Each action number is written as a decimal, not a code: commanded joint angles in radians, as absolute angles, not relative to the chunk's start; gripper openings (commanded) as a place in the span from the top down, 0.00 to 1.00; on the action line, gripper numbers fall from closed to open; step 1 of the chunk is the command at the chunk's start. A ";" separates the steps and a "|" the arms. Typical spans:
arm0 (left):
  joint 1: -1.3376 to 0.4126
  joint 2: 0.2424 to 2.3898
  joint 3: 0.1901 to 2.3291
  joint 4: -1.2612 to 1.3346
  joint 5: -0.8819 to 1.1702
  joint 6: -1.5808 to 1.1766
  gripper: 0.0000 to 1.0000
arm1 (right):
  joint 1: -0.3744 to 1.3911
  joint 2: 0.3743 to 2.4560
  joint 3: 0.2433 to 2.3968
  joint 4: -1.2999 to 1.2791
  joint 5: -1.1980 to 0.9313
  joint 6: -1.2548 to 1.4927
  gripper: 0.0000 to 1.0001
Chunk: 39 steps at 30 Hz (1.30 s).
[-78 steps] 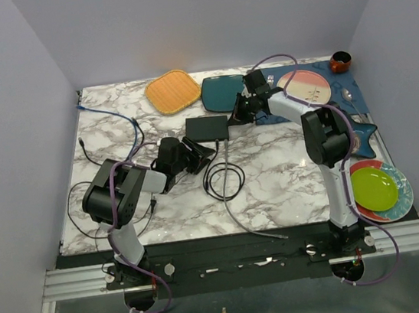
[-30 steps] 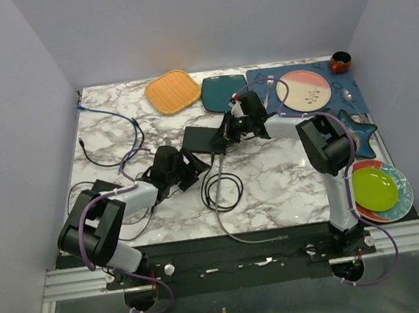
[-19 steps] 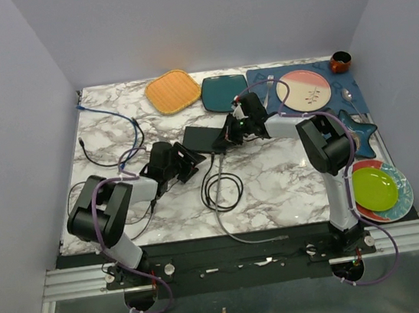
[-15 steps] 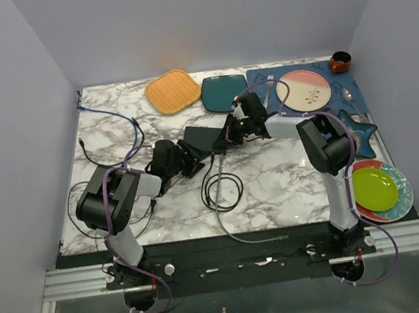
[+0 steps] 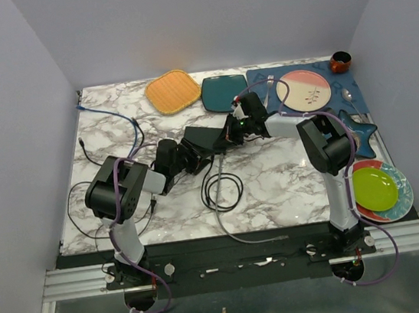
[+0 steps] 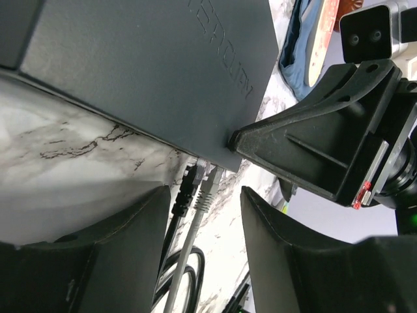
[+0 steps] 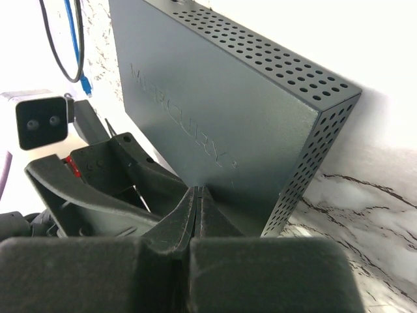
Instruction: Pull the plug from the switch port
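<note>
The switch (image 5: 201,136) is a flat matte-black box lying mid-table; it fills the top of the left wrist view (image 6: 150,65). A grey plug (image 6: 210,188) and a black plug (image 6: 186,192) sit side by side in ports on its near edge. My left gripper (image 5: 194,155) is open, its fingers (image 6: 124,254) on either side of both plugs (image 6: 205,218), with gaps showing. My right gripper (image 5: 231,133) is shut, and its tips (image 7: 199,193) press down on the switch's top (image 7: 215,111) near a corner.
A grey cable (image 5: 237,218) and a coiled black cable (image 5: 222,189) trail toward the near edge. Behind the switch lie an orange mat (image 5: 173,91), a teal plate (image 5: 223,93) and a pink plate (image 5: 305,88). Stacked plates (image 5: 376,188) sit right; loose cables (image 5: 103,112) lie left.
My left gripper has slid right up to the switch's plug edge and its jaws have narrowed around the plugs. The right gripper stays pressed on the switch.
</note>
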<state>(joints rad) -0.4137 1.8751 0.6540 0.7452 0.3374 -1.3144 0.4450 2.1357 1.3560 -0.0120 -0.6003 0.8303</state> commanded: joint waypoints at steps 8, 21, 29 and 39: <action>-0.417 1.968 0.643 0.844 0.319 -1.391 0.54 | 0.440 2.169 1.367 -0.133 -0.499 0.772 0.97; -0.420 1.954 0.669 0.746 0.264 -1.388 0.55 | 0.440 2.169 1.370 -0.137 -0.495 0.767 0.97; -0.420 1.976 0.695 0.700 0.262 -1.401 0.56 | 0.439 2.169 1.370 -0.138 -0.494 0.767 0.97; -0.429 1.980 0.722 0.607 0.241 -1.379 0.61 | 0.440 2.171 1.373 -0.143 -0.494 0.764 0.97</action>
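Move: The black plug sits in the near side of the switch, some 2 cm ahead, 3 cm to the right and 2 cm below the left hand. The grey plug is about 1–2 cm farther right beside it, and the switch's middle lies roughly 7 cm ahead of the left hand, hardly to its right. From the right hand, whose shut fingertips already rest on the switch's right part, the black plug is about 5 cm back, 6 cm left and 3 cm lower. The left hand eases about 1.5 cm forward and 1 cm down towards the black plug at the switch's near side, sinking early, almost pausing, then creeping forward, while its fingers narrow from some six tenths to four tenths open and come close around the black and grey plugs without shutting. The right hand stays put throughout, its shut fingertips still resting on top of the switch near the right end. ##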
